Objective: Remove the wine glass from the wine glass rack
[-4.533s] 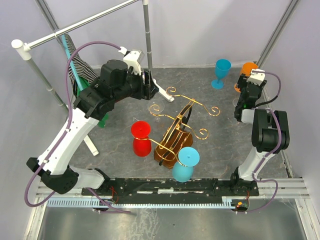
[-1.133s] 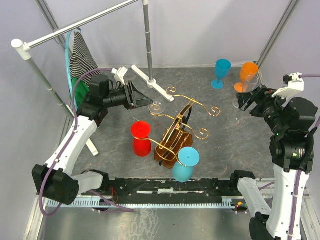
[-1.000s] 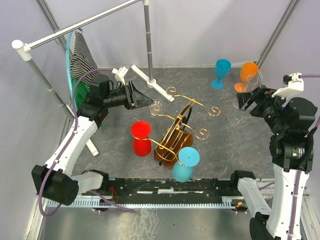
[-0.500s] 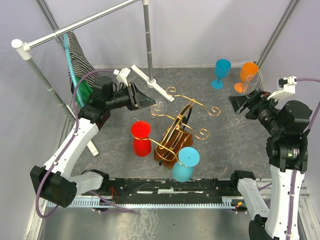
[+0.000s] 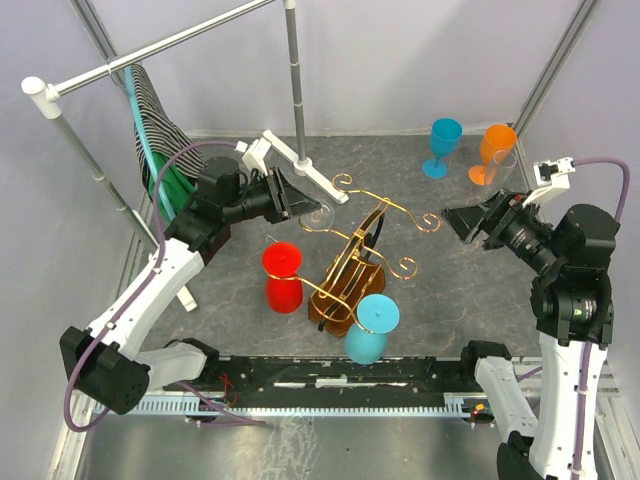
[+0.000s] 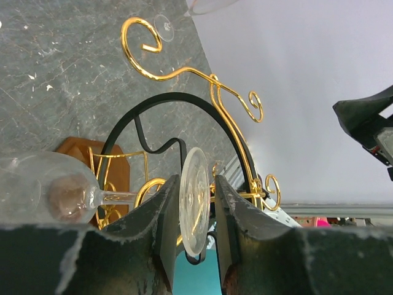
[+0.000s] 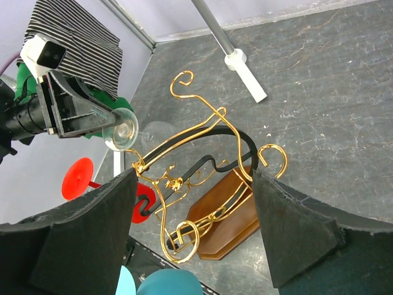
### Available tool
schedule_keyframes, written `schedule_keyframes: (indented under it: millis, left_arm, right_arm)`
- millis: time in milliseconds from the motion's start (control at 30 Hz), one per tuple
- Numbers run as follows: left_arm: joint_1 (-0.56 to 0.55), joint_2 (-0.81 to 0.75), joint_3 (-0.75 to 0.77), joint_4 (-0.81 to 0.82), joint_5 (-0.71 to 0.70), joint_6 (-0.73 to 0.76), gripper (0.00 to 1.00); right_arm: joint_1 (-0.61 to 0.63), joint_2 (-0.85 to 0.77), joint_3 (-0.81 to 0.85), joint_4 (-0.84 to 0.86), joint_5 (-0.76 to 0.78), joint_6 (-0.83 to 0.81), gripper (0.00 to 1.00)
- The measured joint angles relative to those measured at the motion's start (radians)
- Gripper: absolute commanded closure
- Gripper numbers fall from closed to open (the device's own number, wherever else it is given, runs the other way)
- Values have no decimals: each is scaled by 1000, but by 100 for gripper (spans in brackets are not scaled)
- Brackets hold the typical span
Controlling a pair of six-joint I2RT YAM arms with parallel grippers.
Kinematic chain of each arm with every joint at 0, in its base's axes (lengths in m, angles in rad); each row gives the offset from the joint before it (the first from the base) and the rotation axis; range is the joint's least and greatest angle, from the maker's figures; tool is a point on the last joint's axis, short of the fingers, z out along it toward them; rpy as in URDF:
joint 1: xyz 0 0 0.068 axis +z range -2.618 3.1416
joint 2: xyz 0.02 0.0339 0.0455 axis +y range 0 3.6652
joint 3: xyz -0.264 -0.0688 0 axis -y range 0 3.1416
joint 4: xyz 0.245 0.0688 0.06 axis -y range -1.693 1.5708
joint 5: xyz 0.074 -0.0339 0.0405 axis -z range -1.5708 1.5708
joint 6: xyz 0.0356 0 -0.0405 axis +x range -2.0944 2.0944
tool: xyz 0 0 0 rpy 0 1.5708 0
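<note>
The gold wire wine glass rack (image 5: 377, 212) stands mid-table on its brown wooden base (image 7: 224, 221). A clear wine glass (image 5: 319, 213) is upside down at the rack's back-left arm. My left gripper (image 5: 303, 202) is closing on the glass's foot disc (image 6: 195, 200), which sits edge-on between the pads. Its stem runs down to the bowl (image 6: 55, 196). Whether the glass still hangs on the wire I cannot tell. My right gripper (image 5: 462, 222) hovers open to the right of the rack (image 7: 216, 114), with nothing between its fingers (image 7: 104, 215).
A red glass (image 5: 282, 275) and a teal glass (image 5: 372, 325) hang upside down on the rack's near arms. A blue glass (image 5: 442, 145) and an orange glass (image 5: 493, 150) stand at the back right. A grey pole frame (image 5: 294, 70) and striped cloth (image 5: 160, 125) stand behind left.
My left gripper slid right over the clear glass's foot and its jaws narrowed onto it. My right arm swung left from the orange glass toward the rack, still open.
</note>
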Motion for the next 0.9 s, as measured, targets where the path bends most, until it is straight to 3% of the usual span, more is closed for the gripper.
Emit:
schedule_keyframes:
  millis: [300, 900]
  left_arm:
    - [-25, 3, 11, -47, -72, 4, 95]
    - [-30, -6, 90, -230, -252, 64, 97]
  right_arm:
    - [0, -4, 1, -11, 0, -8, 17]
    - [0, -9, -2, -11, 3, -7, 17]
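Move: My left hand already has the foot of the clear wine glass between its part-open fingers, only about 1 cm ahead and 1 cm right, at their height; the bowl hangs below. The rack's middle is some 8 cm right, 4 cm nearer and 12 cm lower. The red glass is roughly 9 cm nearer, 6 cm left and 10 cm lower. From my right hand that foot lies about 28 cm left, 6 cm ahead and 7 cm lower. I shut my left fingers and pinch the wine glass's foot flat between the pads while sinking about 1 cm. Then, keeping the pinch, I draw the foot about 2.5 cm to my left and slightly forward, away from the rack's middle, while the fingertips dip and the hand swings some 10 degrees counter-clockwise. ##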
